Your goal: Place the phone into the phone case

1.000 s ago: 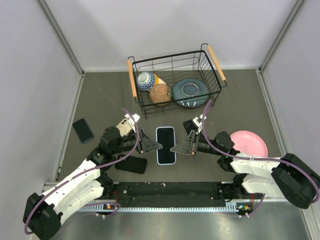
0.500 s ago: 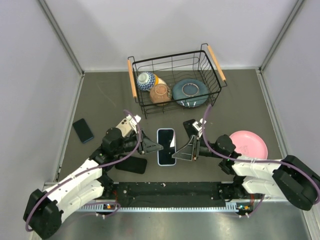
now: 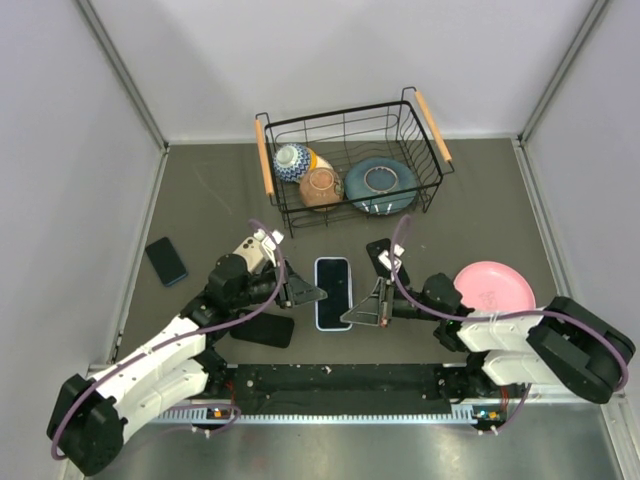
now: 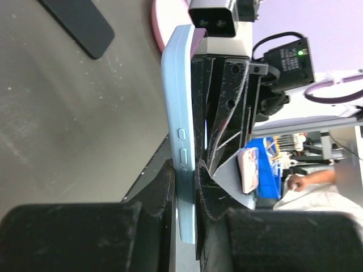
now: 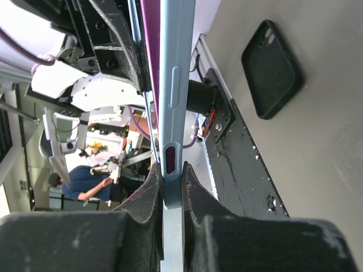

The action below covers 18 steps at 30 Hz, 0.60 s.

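The phone (image 3: 333, 289), black screen up, sits inside the light blue phone case (image 3: 320, 322) at the table's middle. My left gripper (image 3: 314, 294) is shut on the case's left edge. In the left wrist view the blue case (image 4: 178, 102) is pinched between the black fingers of the left gripper (image 4: 184, 170). From the other side, my right gripper (image 3: 352, 314) is shut on the right edge. The right wrist view shows the case (image 5: 176, 68) clamped in the right gripper (image 5: 172, 173). The case is held edge-on in both wrist views.
A black case (image 3: 262, 329) lies by the left arm and shows again as the black case (image 5: 272, 68). A dark phone (image 3: 166, 261) lies far left. A pink plate (image 3: 495, 288) sits at the right. A wire basket (image 3: 268, 170) with bowls stands behind.
My right gripper stayed closed and slid toward the near end of the case's right edge. The left gripper has stayed closed on the left edge.
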Each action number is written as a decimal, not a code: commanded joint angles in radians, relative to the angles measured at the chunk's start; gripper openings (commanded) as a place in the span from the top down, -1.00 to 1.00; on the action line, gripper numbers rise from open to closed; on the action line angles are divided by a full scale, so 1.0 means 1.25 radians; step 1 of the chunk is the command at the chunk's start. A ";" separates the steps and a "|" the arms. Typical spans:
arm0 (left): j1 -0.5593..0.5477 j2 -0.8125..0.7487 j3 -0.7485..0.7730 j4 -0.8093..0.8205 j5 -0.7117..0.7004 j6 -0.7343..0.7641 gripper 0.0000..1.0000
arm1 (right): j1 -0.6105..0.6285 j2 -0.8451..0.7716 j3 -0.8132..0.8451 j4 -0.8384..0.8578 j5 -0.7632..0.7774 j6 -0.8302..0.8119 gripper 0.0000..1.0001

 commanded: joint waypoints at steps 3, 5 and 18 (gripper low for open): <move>0.002 -0.002 0.038 -0.092 -0.076 0.190 1.00 | 0.006 -0.079 0.062 -0.212 0.084 0.012 1.00; 0.002 0.006 0.031 -0.068 -0.040 0.173 1.00 | 0.005 -0.115 0.073 -0.262 0.090 -0.011 0.91; 0.002 -0.034 0.001 0.041 0.190 0.089 1.00 | -0.042 -0.312 0.160 -0.527 0.051 -0.232 -0.62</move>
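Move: The phone, lying in the light-blue phone case, is held in the air between both hands. Its middle is about 3 cm to the right of the left hand and level with it, and roughly 5 cm ahead and 3 cm to the left of the right hand, which grips the near part of the right rim. The black case on the table is some 11 cm ahead, 9 cm right and 12 cm below the right hand; the dark phone lies about 14 cm left, 10 cm back and 13 cm below the left hand. Dipping barely 1 cm with its grip kept, the right hand then spreads its fingers wide, lets go of the case's right rim and rises about 3 cm, drifting a little right and forward. The left hand keeps its pinch on the left rim; it sinks about 1 cm, then draws back some 2 cm, turning slightly clockwise. ##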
